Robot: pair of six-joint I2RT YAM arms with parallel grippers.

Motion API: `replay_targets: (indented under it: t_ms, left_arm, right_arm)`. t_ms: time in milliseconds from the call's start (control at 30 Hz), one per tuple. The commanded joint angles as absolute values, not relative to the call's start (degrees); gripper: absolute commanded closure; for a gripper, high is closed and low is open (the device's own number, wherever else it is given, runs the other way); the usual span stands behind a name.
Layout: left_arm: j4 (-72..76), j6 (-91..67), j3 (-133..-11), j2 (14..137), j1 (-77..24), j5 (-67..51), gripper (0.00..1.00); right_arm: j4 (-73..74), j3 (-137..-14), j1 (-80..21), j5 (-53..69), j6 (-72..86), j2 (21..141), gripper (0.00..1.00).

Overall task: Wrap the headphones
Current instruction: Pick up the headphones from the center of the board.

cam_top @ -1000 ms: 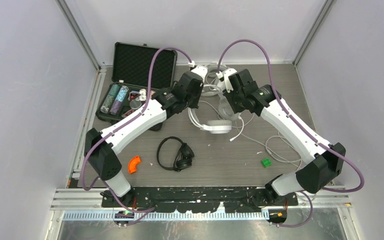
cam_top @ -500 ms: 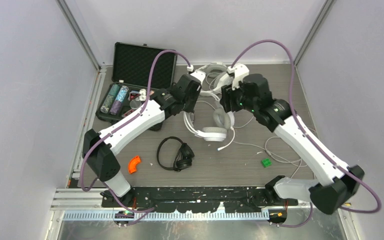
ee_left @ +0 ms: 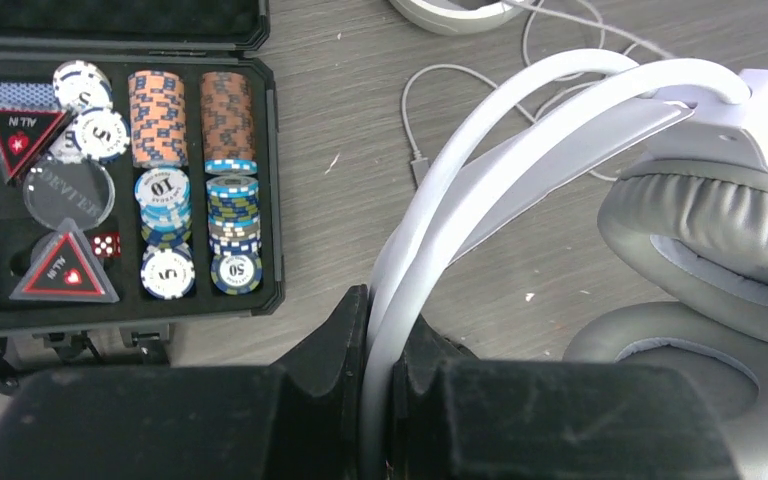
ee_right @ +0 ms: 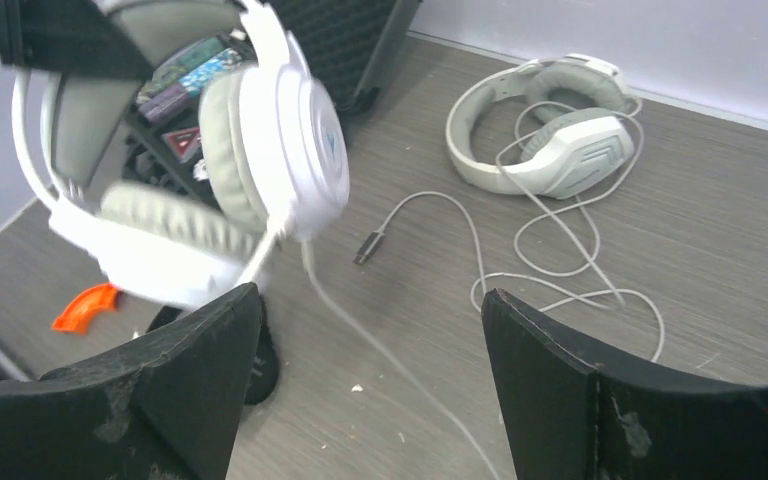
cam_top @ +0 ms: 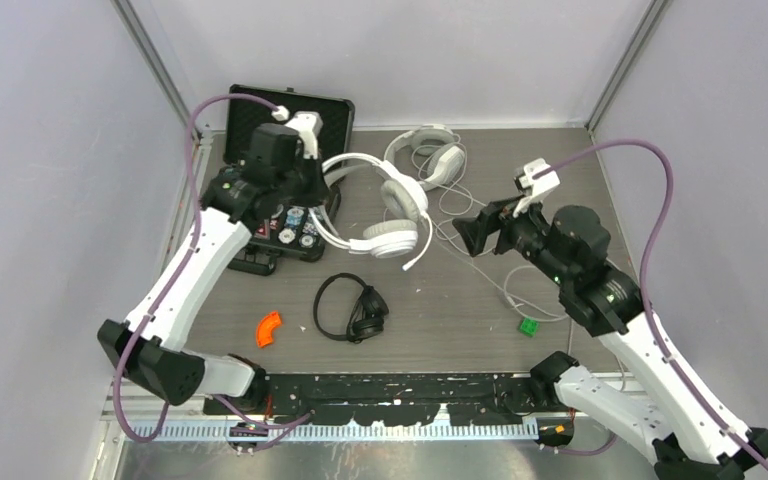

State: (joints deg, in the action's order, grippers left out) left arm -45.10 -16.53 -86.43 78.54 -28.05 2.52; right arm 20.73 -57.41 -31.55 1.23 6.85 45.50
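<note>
My left gripper (cam_top: 312, 190) is shut on the headband (ee_left: 520, 130) of a white padded pair of headphones (cam_top: 390, 215), which hangs lifted over the table beside the case. In the left wrist view the band runs between the jaws of that gripper (ee_left: 385, 340), with the grey ear cushions (ee_left: 710, 220) to the right. My right gripper (cam_top: 475, 235) stands wide open and empty right of that pair (ee_right: 260, 130), and its fingers (ee_right: 370, 295) frame bare table and a trailing pale cord (ee_right: 560, 270). A second white pair (cam_top: 430, 150) lies at the back. A slim black pair (cam_top: 352, 308) lies near the front.
An open black case (cam_top: 285, 125) with poker chips (ee_left: 165, 190) sits at the back left, below the left arm. Loose pale cord (cam_top: 520, 290) loops across the right half of the table. An orange piece (cam_top: 270, 328) and a green block (cam_top: 528, 326) lie near the front.
The left arm has swung left and up, carrying the white headphones toward the case. The right gripper let go, opened wide and rose.
</note>
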Motion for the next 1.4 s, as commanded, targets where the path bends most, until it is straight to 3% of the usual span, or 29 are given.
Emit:
replay_targets:
  t_ms: [0,267,767,1000,1367]
  left_arm:
    - [-45.4,-21.4,-88.6,73.7,-22.6,-12.1,1.0]
    - [-45.9,-24.8,-89.3,70.2,-17.9,-24.1,1.0]
    - [-39.1,-33.7,-87.4,66.5,-17.1,-37.1,1.0]
    - [-35.6,-36.7,-86.7,65.9,-17.1,-39.8,1.0]
    - [-27.0,-44.9,-84.4,65.0,-17.0,-41.5,1.0]
  right_arm:
    - [16.2,-52.3,-31.7,7.2,8.0,39.0,0.15]
    - [10.7,-44.5,-31.7,17.0,3.9,31.7,0.19]
    - [1.5,-39.8,-31.7,29.7,2.9,32.0,0.19]
    - [0.3,-36.1,-31.7,29.0,4.6,33.8,0.46]
    - [-12.4,-30.8,-31.7,29.8,11.4,36.8,0.43]
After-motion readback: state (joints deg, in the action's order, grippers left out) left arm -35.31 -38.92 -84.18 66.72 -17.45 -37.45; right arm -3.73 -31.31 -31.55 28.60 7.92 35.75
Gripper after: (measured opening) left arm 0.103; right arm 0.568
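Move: The white headphones' cable, where it slopes down past the right hand, lies roughly 6 cm ahead of that hand, 2 cm to its left and 15 cm below. Their ear cups are 12 cm left and 8 cm ahead of it. The left hand holds their headband. From the left hand, the cable is about 27 cm right, 2 cm back and 10 cm below, and the black headphones are 6 cm right, 4 cm back and 27 cm below. The left fingers keep their pinch on the white headband while that hand lifts about 11 cm, draws back 7 and rolls some 40 degrees, left side down. The open right hand first pulls back and then works left, turning counter-clockwise; finally it sinks beside the cable, its fingers narrowing from wide to a bit over half open. Contact with the cable can't be made out. ##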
